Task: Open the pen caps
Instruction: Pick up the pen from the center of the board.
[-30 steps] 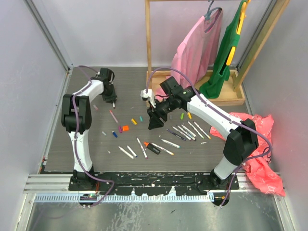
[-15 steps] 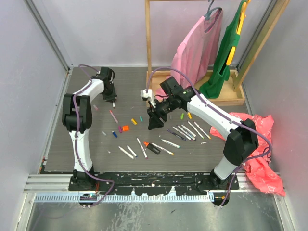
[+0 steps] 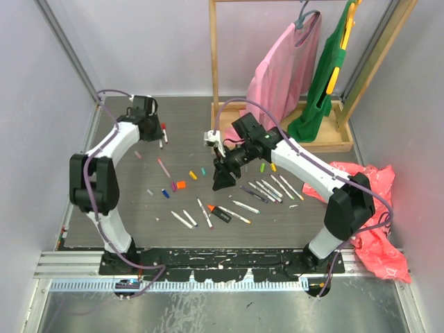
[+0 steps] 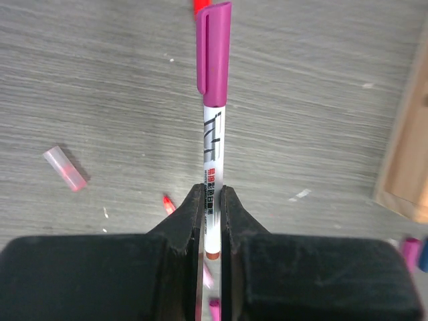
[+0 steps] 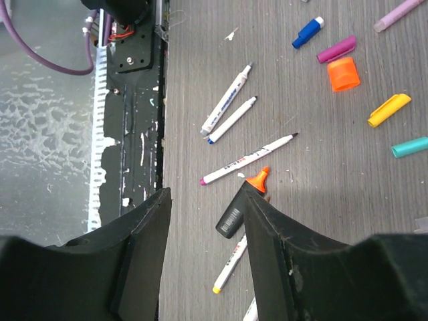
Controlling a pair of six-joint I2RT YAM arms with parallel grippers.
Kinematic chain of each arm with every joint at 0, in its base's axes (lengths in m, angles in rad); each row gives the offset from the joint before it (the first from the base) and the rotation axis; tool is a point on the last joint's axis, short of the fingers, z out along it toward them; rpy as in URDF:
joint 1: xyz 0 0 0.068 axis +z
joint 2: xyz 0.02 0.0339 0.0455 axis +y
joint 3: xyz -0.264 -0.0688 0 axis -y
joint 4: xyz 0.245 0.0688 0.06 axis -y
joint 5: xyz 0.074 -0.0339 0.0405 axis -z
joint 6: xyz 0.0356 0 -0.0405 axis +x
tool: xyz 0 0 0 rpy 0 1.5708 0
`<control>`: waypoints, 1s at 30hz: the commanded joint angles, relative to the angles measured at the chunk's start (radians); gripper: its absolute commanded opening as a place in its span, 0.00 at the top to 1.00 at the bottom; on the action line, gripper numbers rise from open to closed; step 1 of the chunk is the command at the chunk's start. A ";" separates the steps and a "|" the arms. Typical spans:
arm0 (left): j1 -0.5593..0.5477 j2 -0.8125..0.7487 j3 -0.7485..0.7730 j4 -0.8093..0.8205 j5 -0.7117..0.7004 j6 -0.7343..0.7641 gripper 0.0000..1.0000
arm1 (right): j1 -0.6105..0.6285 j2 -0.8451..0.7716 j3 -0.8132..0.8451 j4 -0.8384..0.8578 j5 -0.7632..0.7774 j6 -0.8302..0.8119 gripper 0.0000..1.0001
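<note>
My left gripper [image 4: 212, 200] is shut on the white barrel of a pen [image 4: 212, 144]. Its magenta cap [image 4: 214, 53] is on and points away from the fingers. In the top view that gripper [image 3: 158, 137] holds the pen [image 3: 164, 129] above the table's far left. My right gripper [image 5: 204, 207] hangs open and holds nothing. It hovers over an uncapped orange-and-black marker [image 5: 242, 204] and two thin pens [image 5: 227, 100]. Loose caps lie nearby: blue [image 5: 307, 32], magenta [image 5: 336, 49], orange [image 5: 344, 73], yellow [image 5: 389, 110]. Several uncapped pens [image 3: 270, 189] lie in a row right of the right gripper [image 3: 222, 182].
A wooden clothes rack base [image 3: 326, 142] stands at the back right, with a pink shirt [image 3: 284, 69] and a green garment [image 3: 329, 69] hanging over it. A red plastic bag [image 3: 371, 208] lies at the right edge. A loose pink cap [image 4: 65, 168] lies under the left wrist.
The left gripper has closed on the magenta-capped pen. It has lifted it off the table while the left elbow swung out to the left. The right arm has not moved.
</note>
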 commanded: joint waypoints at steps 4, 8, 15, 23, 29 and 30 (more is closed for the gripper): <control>-0.012 -0.371 -0.294 0.350 0.186 -0.088 1.00 | -0.048 -0.158 -0.083 0.195 -0.100 0.123 0.47; -0.031 -0.583 -0.590 0.727 0.361 -0.218 1.00 | -0.122 -0.260 -0.214 0.476 -0.098 0.376 0.47; -0.219 -0.864 -0.903 1.127 0.325 -0.300 1.00 | -0.261 -0.369 -0.543 1.209 -0.188 0.946 0.41; -0.469 -1.018 -1.029 1.225 0.167 -0.304 1.00 | -0.269 -0.374 -0.673 1.583 -0.215 1.139 0.31; -0.671 -0.996 -1.026 1.255 0.050 -0.241 1.00 | -0.269 -0.369 -0.766 1.900 -0.199 1.273 0.23; -0.698 -0.984 -1.017 1.260 0.039 -0.226 1.00 | -0.269 -0.368 -0.773 1.908 -0.195 1.274 0.22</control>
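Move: My left hand already holds the magenta-capped pen. The open right gripper, where the pen is taken, is some 25 cm back, 22 cm right and 10 cm higher. On the board, about 7 cm below my left hand, the red-capped pen lies 6 cm ahead, and the yellow cap 11 cm back and 12 cm right. From my right hand, the held pen is about 27 cm ahead, 22 cm left and 8 cm lower; the black marker is 2 cm back, 17 cm below. Keeping its pinch on the pen's tail end, my left hand first lifts, then sweeps back and right while still climbing, about 35 cm in all, towards the right gripper, swinging its fingers from down-forward to pointing across. My right hand rises some 8 cm, shifts about 5 cm right, rolls roughly 40 degrees and opens wider. ##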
